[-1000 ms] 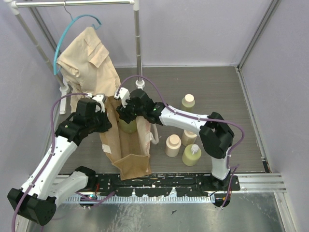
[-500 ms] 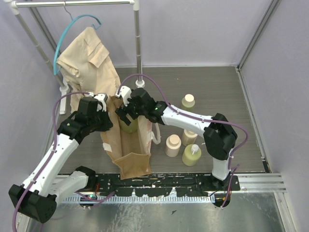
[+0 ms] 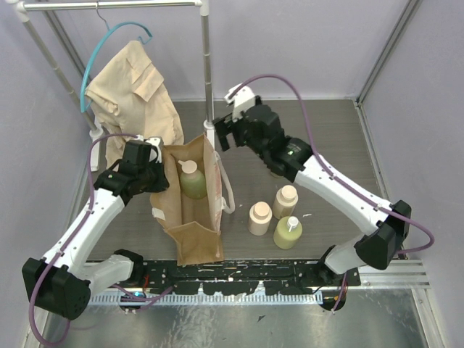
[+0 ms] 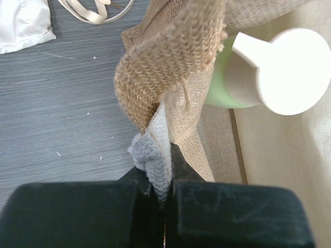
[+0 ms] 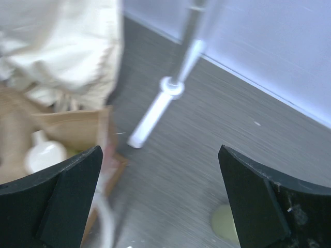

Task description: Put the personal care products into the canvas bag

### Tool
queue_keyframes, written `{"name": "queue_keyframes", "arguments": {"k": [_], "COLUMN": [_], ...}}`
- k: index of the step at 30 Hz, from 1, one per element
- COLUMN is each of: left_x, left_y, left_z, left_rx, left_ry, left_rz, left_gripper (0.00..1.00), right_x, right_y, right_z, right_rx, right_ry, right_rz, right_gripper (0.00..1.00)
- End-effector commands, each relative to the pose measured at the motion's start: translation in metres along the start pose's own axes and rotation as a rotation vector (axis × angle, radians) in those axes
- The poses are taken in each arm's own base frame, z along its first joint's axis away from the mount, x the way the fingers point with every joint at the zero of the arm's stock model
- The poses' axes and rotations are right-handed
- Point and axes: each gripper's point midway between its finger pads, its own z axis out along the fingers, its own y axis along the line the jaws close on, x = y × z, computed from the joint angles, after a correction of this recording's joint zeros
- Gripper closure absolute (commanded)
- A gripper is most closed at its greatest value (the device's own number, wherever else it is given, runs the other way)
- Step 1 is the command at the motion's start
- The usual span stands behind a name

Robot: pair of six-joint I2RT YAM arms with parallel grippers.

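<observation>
The canvas bag (image 3: 206, 196) stands open at centre left, with one olive-green bottle (image 3: 192, 181) inside it. My left gripper (image 3: 150, 172) is shut on the bag's left rim; the left wrist view shows the woven rim (image 4: 170, 77) pinched between the jaws (image 4: 163, 173) and the bottle's cream cap (image 4: 289, 70). My right gripper (image 3: 229, 131) is open and empty, raised behind the bag (image 5: 67, 129). Two beige-peach bottles (image 3: 259, 217) (image 3: 284, 201) and an olive-green bottle (image 3: 288, 232) stand right of the bag. Another bottle top (image 5: 225, 225) shows below the right gripper (image 5: 165, 206).
A garment rack's pole (image 3: 206, 65) and round foot (image 3: 210, 125) stand just behind the bag, beside my right gripper. A beige shirt (image 3: 134, 87) hangs on a teal hanger at the back left. Walls close in left, back and right.
My right gripper let go of the olive-green bottle inside the bag, then lifted out and swung back to the right. The left gripper kept hold of the bag's rim.
</observation>
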Motion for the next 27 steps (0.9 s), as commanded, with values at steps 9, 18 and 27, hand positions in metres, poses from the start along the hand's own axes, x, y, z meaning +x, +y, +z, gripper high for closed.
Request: {"name": "queue_keyframes", "arguments": {"k": [9, 18, 27], "left_x": [-0.022, -0.016, -0.012], "left_y": [0.004, 0.004, 0.003], "left_z": [-0.003, -0.003, -0.004], "left_rx": [-0.013, -0.006, 0.001], "left_ry": [-0.042, -0.033, -0.020], "left_rz": [0.025, 0.019, 0.015], "left_gripper": [1.00, 1.00, 1.00], "right_x": [0.109, 0.145, 0.178], "right_y": [-0.153, -0.164, -0.181], "right_z": [-0.016, -0.006, 0.011], "right_rx": [0.404, 0.402, 0.338], "right_ry": [0.375, 0.517, 0.627], "right_rz": [0.202, 0.220, 0.240], "right_gripper": [0.00, 0.00, 0.00]}}
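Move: The green bottle with the pale screw cap, next to be grasped, stands about 22 cm to the empty right hand's right, 8 cm ahead and some 25 cm below. The nearer ivory bottle is roughly 16 cm straight back from that green bottle; the other ivory bottle is 21 cm back and 9 cm left of it. The canvas bag's middle lies about 12 cm left of the right hand and 10 cm back. From the left hand, the green bottle is some 41 cm right and 14 cm ahead, its middle 8 cm lower. With its fingers staying wide open, the right hand sweeps about 19 cm right, away from the bag and towards the remaining green bottle, easing some 7 cm forward and sinking roughly 16 cm, with most of the sideways travel coming first and the descent carrying on after; its wrist turns about 30 degrees clockwise and tips down by as much, so the fingers come to slant at the capped top without gripping it. The left hand keeps the bag's left rim pinched in its almost shut fingers, easing it about a centimetre up and forward before holding still. ##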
